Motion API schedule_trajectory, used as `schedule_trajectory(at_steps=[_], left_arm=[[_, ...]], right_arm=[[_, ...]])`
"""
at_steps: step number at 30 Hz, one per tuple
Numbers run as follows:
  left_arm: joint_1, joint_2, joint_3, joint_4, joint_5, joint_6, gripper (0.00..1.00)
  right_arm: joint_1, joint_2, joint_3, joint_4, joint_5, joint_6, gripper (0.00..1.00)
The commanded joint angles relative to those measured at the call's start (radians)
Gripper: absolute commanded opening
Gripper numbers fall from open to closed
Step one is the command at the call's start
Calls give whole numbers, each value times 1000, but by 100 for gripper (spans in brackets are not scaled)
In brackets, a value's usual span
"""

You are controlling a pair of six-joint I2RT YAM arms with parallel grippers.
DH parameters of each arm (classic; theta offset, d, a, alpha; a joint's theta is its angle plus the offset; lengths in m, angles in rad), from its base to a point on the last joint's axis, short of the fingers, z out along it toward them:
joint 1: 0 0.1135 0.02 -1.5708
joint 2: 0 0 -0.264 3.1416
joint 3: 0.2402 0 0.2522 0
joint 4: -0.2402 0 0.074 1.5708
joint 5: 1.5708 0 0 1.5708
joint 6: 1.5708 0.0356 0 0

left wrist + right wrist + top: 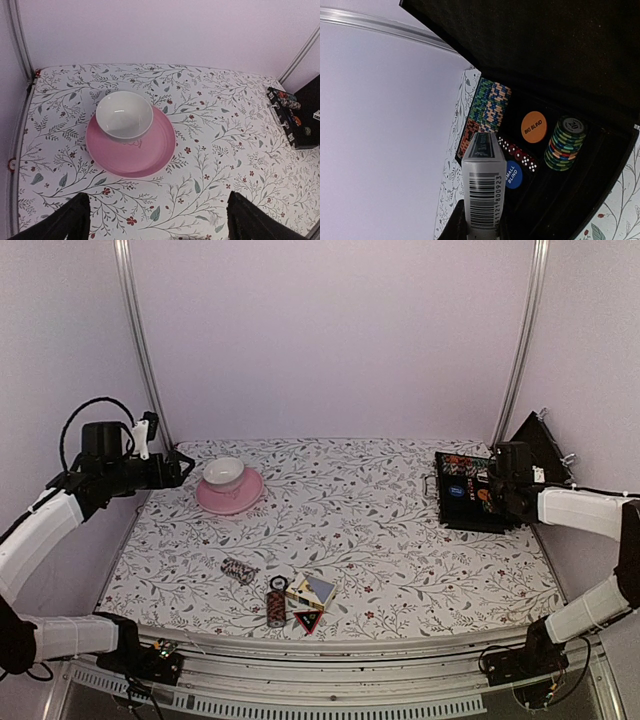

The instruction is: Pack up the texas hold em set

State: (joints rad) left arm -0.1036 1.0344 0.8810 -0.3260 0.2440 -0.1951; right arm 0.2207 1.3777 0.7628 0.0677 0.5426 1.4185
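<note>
The black case (462,508) lies open at the right edge of the table, its lid (545,445) raised. My right gripper (503,480) hovers over it, shut on a boxed card deck (484,190) whose barcode faces the camera. In the case sit striped chips (490,107), red dice (517,152), an orange "big blind" disc (534,127), a blue "small blind" disc (513,176) and a chip roll (566,144). Near the front edge lie two chip rolls (238,569) (276,608), a card deck (312,589) and a triangle marker (308,620). My left gripper (185,468) is open and empty at the far left.
A pink saucer (230,492) with a white cup (223,472) stands at the back left, just ahead of the left gripper (157,220). Metal frame posts (138,340) rise at both back corners. The case (300,120) shows at the right of the left wrist view.
</note>
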Motion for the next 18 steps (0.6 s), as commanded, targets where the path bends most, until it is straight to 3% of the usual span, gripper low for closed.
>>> schedule_trajectory(at_steps=[1, 18], left_arm=[[10, 0, -10, 7, -102, 39, 95], [10, 25, -17, 7, -118, 49, 95]], right_arm=[[-48, 66, 54, 49, 22, 44, 8], [-115, 363, 202, 139, -32, 40, 7]])
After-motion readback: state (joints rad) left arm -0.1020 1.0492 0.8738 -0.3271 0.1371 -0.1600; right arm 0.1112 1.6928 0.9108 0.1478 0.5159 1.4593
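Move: The right gripper still holds the white card box. The open case's middle lies about 10 cm ahead of it, 5 cm to its left and 13 cm below. Inside, the upright chip stack stands roughly 5 cm ahead and 2 cm left, and the orange big blind button about 9 cm ahead and 2 cm left. The raised lid is some 9 cm ahead and 7 cm right. From the idle left hand, the case is about 16 cm ahead and 75 cm to the right, 22 cm lower. Carry the card box down into the space over the open case with the right gripper: about 5 cm forward and 5 cm down, starting nearly level and then sinking steadily. Drift some 3 cm right towards the raised lid over the first part, then stop going sideways. Keep the fingers shut on the box and let the wrist swing only slightly clockwise and tip down. ##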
